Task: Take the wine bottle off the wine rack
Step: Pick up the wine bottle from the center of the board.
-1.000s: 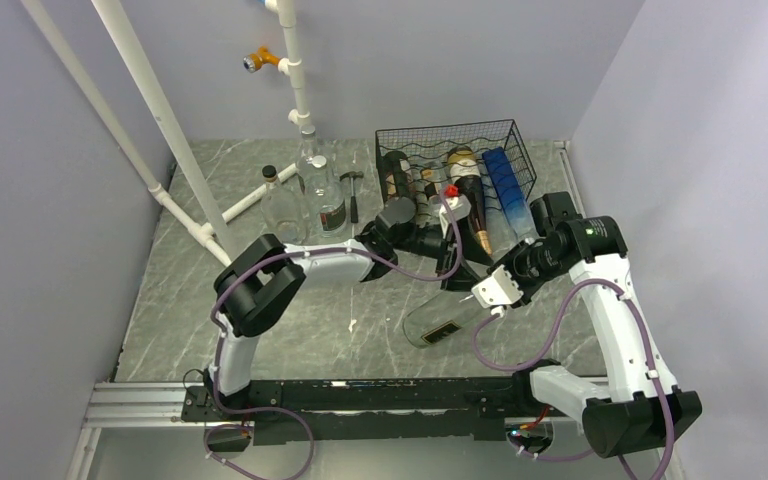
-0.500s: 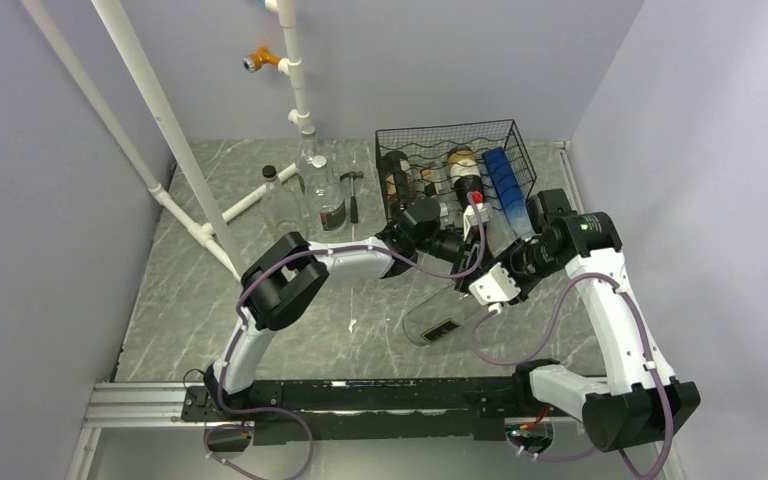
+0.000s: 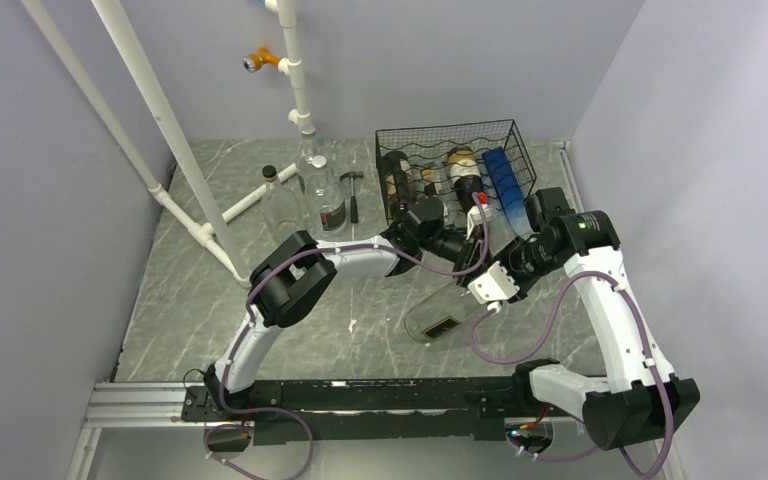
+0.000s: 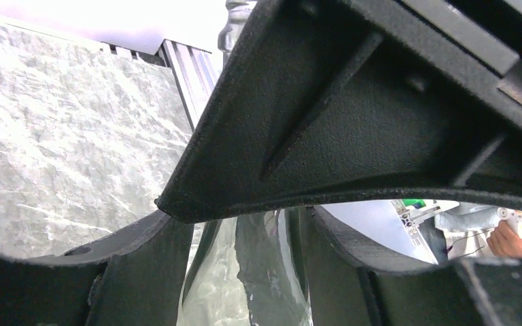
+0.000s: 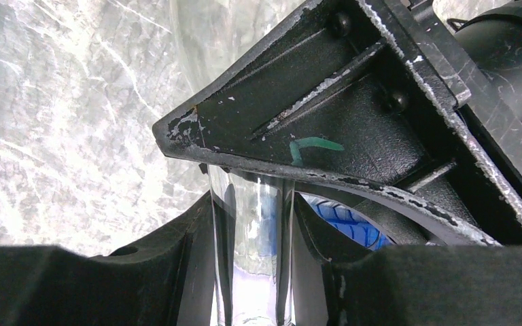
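The wine bottle (image 3: 440, 320) is clear glass with a dark label. It lies tilted in front of the black wire wine rack (image 3: 455, 140), base toward me and neck toward the rack. My right gripper (image 3: 493, 286) is shut on its neck; the clear neck (image 5: 255, 244) stands between the right gripper's (image 5: 255, 272) fingers. My left gripper (image 3: 465, 258) reaches in from the left, just below the right one. In the left wrist view the glass (image 4: 272, 272) fills the gap of the left gripper (image 4: 262, 268), with both fingers against it.
Inside the rack lie dark bottles (image 3: 397, 180), a gold-labelled bottle (image 3: 463, 170) and a blue bottle (image 3: 508, 185). Three clear bottles (image 3: 282, 210) (image 3: 322, 195) and a hammer (image 3: 353, 192) stand left of the rack. White pipes (image 3: 160, 130) cross at the left. A wall rises close on the right.
My left arm has shifted slightly at the bottle in front of the rack, and its jaws have closed in around the glass. The right gripper has kept its hold and barely moved.
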`<move>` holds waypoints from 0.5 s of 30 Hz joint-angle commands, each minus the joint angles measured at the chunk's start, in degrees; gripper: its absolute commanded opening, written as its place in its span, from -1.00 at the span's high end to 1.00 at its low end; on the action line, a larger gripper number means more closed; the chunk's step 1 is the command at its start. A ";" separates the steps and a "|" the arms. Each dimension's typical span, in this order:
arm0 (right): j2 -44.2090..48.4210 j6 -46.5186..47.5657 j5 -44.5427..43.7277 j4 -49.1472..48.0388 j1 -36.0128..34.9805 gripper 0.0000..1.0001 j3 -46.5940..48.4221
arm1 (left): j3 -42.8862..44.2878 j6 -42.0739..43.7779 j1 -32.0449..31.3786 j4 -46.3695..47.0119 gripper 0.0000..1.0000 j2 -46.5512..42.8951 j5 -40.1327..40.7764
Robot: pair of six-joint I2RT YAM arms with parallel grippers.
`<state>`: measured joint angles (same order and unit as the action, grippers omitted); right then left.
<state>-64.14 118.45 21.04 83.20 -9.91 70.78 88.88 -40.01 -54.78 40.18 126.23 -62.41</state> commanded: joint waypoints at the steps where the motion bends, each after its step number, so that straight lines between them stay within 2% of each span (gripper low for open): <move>1: 0.95 2.01 5.83 -3.58 -0.20 1.00 3.40 | 3.26 -2.44 -0.42 3.15 0.99 0.34 -2.68; 4: 1.14 1.94 6.37 -3.24 -0.19 0.94 3.31 | 1.91 -1.61 -0.09 3.71 1.00 -0.77 -1.51; 9: 1.59 1.63 7.38 -2.78 -0.20 0.32 3.14 | -0.16 -0.84 1.06 4.67 1.00 -2.79 -0.68; 12: 1.95 1.33 8.13 -2.52 -0.20 -0.17 3.09 | -2.65 -0.47 1.93 6.41 1.00 -4.89 0.68; 15: 1.93 1.37 8.80 -1.52 -0.15 -0.47 3.50 | -4.39 0.57 2.54 6.76 1.00 -6.62 1.50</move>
<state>-63.59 118.39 24.51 81.84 -9.93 71.61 85.97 -40.05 -53.39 42.63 125.58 -61.49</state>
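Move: Between the two hands hangs the clear bottle, already gripped by both, its middle about 4 cm back, 5 cm to the left and slightly below the left hand, whose fingers are around the shoulder. Counted from the right hand, which has the neck, that middle is some 6 cm back, 8 cm to the left and 3 cm down. The dark bottle on the rack lies roughly 28 cm ahead of the left hand and 2 cm to its right, the blue bottle 28 cm ahead and 12 cm right, both some 12 cm lower. Letting go of the clear bottle's neck, the right hand first stays put, then opens its fingers and eases about 1.5 cm to the left and up, tilting slightly. The left hand keeps its grip around the shoulder, holding still at first, then carrying the bottle about 1.5 cm forward and left while sinking a little. ##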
